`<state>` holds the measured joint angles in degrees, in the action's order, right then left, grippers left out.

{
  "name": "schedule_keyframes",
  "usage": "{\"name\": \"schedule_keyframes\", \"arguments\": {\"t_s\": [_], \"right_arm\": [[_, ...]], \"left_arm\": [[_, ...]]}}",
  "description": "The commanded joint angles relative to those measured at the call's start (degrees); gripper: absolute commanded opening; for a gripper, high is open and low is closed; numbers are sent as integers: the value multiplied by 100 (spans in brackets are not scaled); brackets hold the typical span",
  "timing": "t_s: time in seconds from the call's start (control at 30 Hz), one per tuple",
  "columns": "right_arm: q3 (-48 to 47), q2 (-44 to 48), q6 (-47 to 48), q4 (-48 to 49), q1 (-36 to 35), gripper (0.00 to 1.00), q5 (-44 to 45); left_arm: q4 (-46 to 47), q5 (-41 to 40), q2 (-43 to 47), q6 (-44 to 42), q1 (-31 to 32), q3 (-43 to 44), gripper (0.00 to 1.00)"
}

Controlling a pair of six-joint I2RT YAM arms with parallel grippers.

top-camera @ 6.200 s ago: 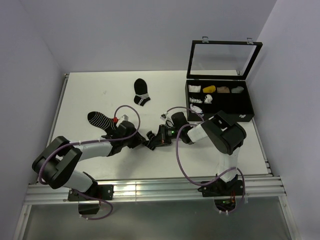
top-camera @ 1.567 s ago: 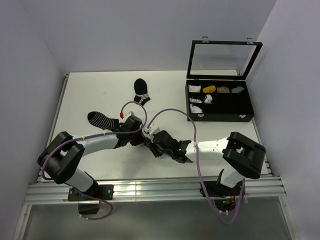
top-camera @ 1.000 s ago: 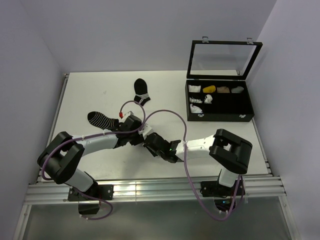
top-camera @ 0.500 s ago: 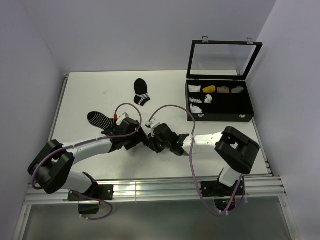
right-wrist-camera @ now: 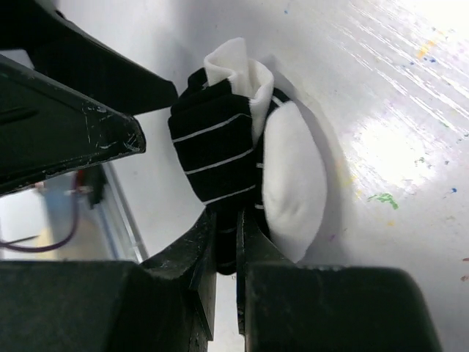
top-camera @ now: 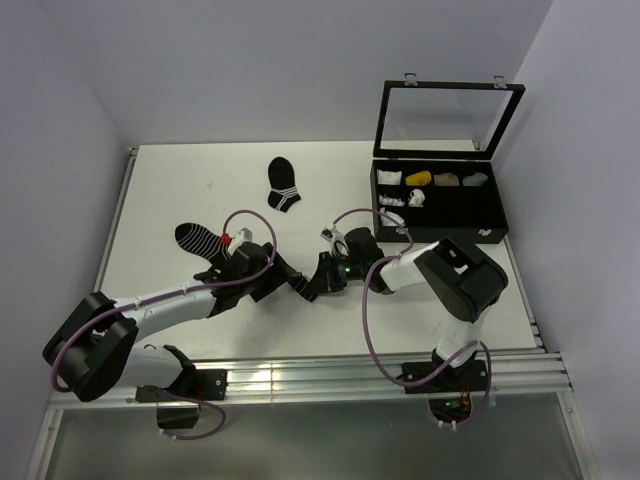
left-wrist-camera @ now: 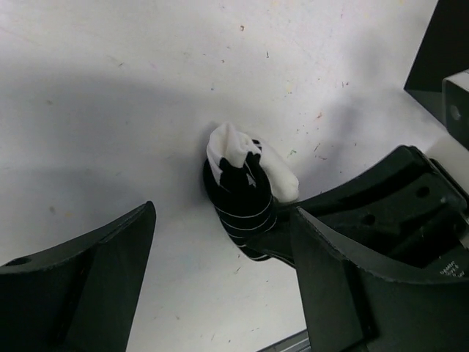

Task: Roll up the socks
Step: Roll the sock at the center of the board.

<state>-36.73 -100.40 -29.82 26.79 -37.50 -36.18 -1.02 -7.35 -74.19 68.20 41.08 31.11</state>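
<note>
The socks [right-wrist-camera: 234, 150] are rolled together into one small bundle, black with thin white stripes and a white toe bulging at one side. The bundle [left-wrist-camera: 245, 187] rests on the white table. My right gripper [right-wrist-camera: 227, 224] is shut on the black fabric at its near end. My left gripper [left-wrist-camera: 221, 216] stands open, its fingers [left-wrist-camera: 88, 282] wide on either side of the bundle and touching nothing. In the top view both grippers meet at the table's middle, left gripper [top-camera: 286, 281], right gripper [top-camera: 314, 283], and the bundle shows between them.
A black sock with white bands [top-camera: 283, 183] lies at the back. A black sock with thin white stripes [top-camera: 198, 238] lies left, beside the left arm. A black compartment box [top-camera: 440, 228] with its glass lid raised stands at the right.
My left gripper has opened, let go of the bundle and drawn back a little. My right arm has turned a little in place, its gripper still pinching the bundle.
</note>
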Motion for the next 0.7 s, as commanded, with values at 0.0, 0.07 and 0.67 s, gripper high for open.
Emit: {"name": "schedule_keyframes", "arguments": {"t_s": [0.0,0.07,0.67], "right_arm": [[228,-418,-647,739,216,0,-837],[237,-568,-753,810,313,0,-917],[43,-718,-683,179,436,2,-785]], "left_arm": [[514,181,-183,-9,32,35,79],[550,208,-323,-9,40,61,78],[778,375,-1246,-71,58,246,44]]}}
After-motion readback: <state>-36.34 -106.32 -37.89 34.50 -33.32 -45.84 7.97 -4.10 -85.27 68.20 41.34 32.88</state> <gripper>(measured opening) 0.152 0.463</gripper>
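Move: The sock at the center of the board, part-rolled and pinched by the right hand, lies about 3 cm right, 1 cm ahead and 4 cm below the left hand; from the right hand its middle is roughly 2 cm left, 1 cm ahead and 1 cm lower. From the left hand, the striped sock lies some 16 cm left and 6 cm ahead, the black sock about 20 cm straight ahead, both some 5 cm lower. Left hand sinks and shifts right about 3.5 cm, closing around the sock; right keeps pinching, turning about 10 degrees. ##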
